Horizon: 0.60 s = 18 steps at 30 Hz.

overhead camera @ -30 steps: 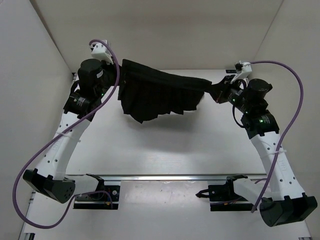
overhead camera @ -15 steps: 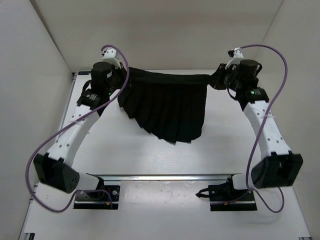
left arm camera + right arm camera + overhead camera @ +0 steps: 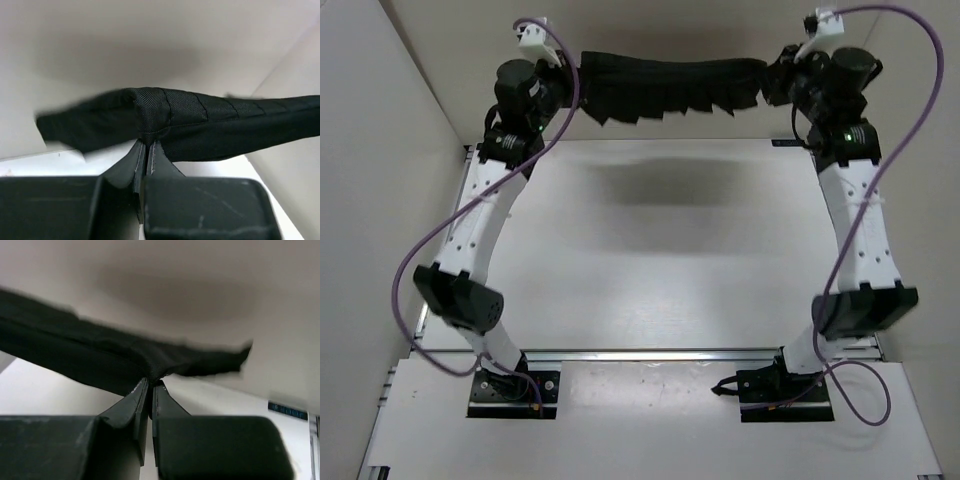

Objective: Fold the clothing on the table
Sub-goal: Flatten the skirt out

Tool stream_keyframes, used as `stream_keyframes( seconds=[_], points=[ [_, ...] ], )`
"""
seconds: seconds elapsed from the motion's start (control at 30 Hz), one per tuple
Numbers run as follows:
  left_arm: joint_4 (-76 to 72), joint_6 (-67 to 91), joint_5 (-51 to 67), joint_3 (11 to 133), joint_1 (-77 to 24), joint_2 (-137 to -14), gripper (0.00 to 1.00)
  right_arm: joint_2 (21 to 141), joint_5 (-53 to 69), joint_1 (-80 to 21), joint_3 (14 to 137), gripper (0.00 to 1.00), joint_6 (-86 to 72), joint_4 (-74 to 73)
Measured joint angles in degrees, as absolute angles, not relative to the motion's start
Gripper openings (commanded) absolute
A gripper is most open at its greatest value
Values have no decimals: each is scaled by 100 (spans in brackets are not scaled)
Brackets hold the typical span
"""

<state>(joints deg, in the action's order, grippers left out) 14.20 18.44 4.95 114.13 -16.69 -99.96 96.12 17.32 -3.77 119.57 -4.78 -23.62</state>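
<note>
The clothing (image 3: pixel 670 84), a black pleated garment, hangs stretched in the air between both arms, high above the far edge of the table (image 3: pixel 660 260). My left gripper (image 3: pixel 570 85) is shut on its left end, and the pinched fabric (image 3: pixel 150 115) shows just above the fingertips in the left wrist view. My right gripper (image 3: pixel 775 82) is shut on the right end, where the cloth (image 3: pixel 155 365) bunches at the jaws in the right wrist view. The pleats dangle in a jagged fringe below the taut top edge.
White enclosure walls (image 3: pixel 410 110) close in on the left, right and back. A silver rail (image 3: pixel 650 353) runs along the near edge, with both arm bases (image 3: pixel 510 385) bolted by it. The garment's shadow (image 3: pixel 670 185) falls on the far tabletop.
Both arms have risen and reached toward the back wall, lifting the garment higher. It now hangs clear, drawn out wider between the grippers.
</note>
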Motion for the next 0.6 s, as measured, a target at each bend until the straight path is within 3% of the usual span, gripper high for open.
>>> stream_keyframes(
  seconds=[0.1,0.23,0.37,0.47,0.6],
  points=[
    [1142,1649,473,10361,-1828,-9065,0,8512,1758,-377,10326,0,-403,-1774],
    [895,1529,213,8027,-2259,-7620,0,7153,1730,-423,7546,0,-482,-1358],
    [1452,1883,-56,5739,-2617,-6377,0,6431,1542,-1002,5207,0,-792,-1988],
    [2368,2307,-215,4777,-2902,-5695,0,6219,1566,-1481,4528,0,-1044,-2751],
    [2923,2698,121,4480,-2602,-5286,0,6180,1813,-1533,4440,1,-1232,-3057]
  ],
)
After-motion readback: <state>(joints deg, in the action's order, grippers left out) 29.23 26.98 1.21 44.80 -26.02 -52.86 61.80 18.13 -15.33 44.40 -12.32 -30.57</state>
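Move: Both hands already hold the skirt stretched between them, high up. Its middle hangs about 20 cm right of the left hand and some 20 cm left of the right, level with them fore and aft and roughly 12 cm lower. The bare patch of mid-table it goes to is about 22 cm back, 20 cm right and 44 cm below the left hand; from the right hand it is some 20 cm back, 23 cm left and 47 cm down. Back and down in one fast sweep, nearly level at first and then plunging: both arms draw the skirt from beyond the far table edge towards the middle of the table. The left comes back and drops a little over 25 cm each way; the right drops about 36 cm. Both wrists tip their fingers down, slowing at the end, and the fingers keep their pinch. ##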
